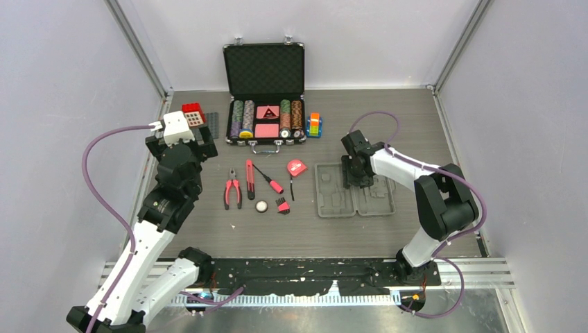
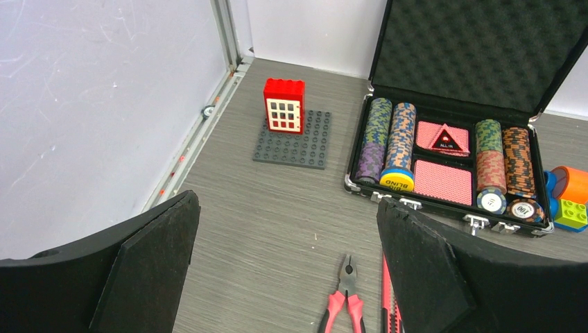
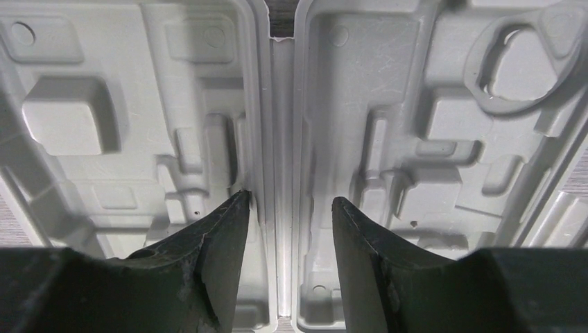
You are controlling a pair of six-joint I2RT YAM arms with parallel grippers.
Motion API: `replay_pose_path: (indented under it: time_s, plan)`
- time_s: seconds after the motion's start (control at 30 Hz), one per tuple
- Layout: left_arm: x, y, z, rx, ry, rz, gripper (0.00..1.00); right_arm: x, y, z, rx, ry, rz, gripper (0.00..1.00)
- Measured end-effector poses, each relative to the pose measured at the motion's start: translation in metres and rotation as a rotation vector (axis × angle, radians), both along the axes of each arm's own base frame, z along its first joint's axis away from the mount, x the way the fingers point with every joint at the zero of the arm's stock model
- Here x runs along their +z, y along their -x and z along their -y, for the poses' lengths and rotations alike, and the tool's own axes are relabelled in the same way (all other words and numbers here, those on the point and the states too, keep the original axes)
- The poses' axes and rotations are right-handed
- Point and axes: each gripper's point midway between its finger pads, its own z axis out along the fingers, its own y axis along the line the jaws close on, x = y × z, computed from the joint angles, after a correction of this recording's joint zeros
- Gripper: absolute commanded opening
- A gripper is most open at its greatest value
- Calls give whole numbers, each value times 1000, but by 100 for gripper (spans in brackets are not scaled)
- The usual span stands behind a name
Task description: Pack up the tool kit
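Observation:
The tool kit's grey case (image 1: pixel 333 198) lies open and flat right of centre, its moulded slots bare. My right gripper (image 1: pixel 358 182) hovers low over it. In the right wrist view its fingers stand apart, astride the hinge strip (image 3: pixel 282 139) between the two halves, gripper (image 3: pixel 289 199) open and holding nothing. To the case's left lie the pliers (image 1: pixel 232 189), knife (image 1: pixel 249 179), screwdriver (image 1: pixel 269 179) and tape measure (image 1: pixel 297 167). My left gripper (image 1: pixel 182 149) hangs wide open and empty left of the tools; in its wrist view the gripper (image 2: pixel 288 202) frames the pliers (image 2: pixel 347 291).
A black poker-chip case (image 1: pixel 229 83) stands open at the back centre. A red window brick (image 1: pixel 193 114) on a dark baseplate sits back left, coloured bricks (image 1: pixel 314 125) right of the chip case. A small white ball (image 1: pixel 261 206) and a red-black piece (image 1: pixel 282 205) lie below the tools.

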Motion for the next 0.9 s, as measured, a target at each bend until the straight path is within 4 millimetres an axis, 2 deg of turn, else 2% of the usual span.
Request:
replay_pose_path:
  time_s: [0.13,0.23,0.27,0.33,0.4,0.5,0.6,0.7,0.8,0.9]
  plan:
    - [0,0,0,0,4,0,100,12,-4,-1,9,1,11,61]
    - [-1,0,1,1,16,2,100,38,-15,-5,17,-24,76,69]
    - [-1,0,1,-1,21,1,100,52,-19,-7,20,-38,113,78]
    - [-3,1,3,-10,26,-5,100,75,-23,-9,24,-64,177,90]
    - [-5,4,5,-27,39,-13,100,98,-24,-9,29,-93,243,94]
    - [-6,12,7,-57,56,-17,100,130,-21,-9,29,-141,336,99]
    - [-4,26,7,-90,76,-14,100,155,-13,-7,30,-192,432,96]
    - [-6,41,8,-130,100,3,100,160,0,-7,48,-249,492,95]
    - [-17,53,10,-163,138,0,100,149,12,-15,89,-305,475,96]
    - [-47,55,18,-180,177,-72,100,136,16,-28,133,-348,449,99]
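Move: The right hand is low over the spine of the opened case, whose middle is about 2 cm back and 2 cm below. Nearly level with that hand in height, the tape measure is some 17 cm left and 3 cm ahead, the hex key set about 22 cm left and 8 cm back. From the raised left hand, the pliers lie roughly 10 cm right, 3 cm back and 31 cm down, with the knife 5 cm right of them and 3 cm farther out. Right hand rises some 16 cm from the open case, opening wide, then eases left; left hand backs, then sinks. ##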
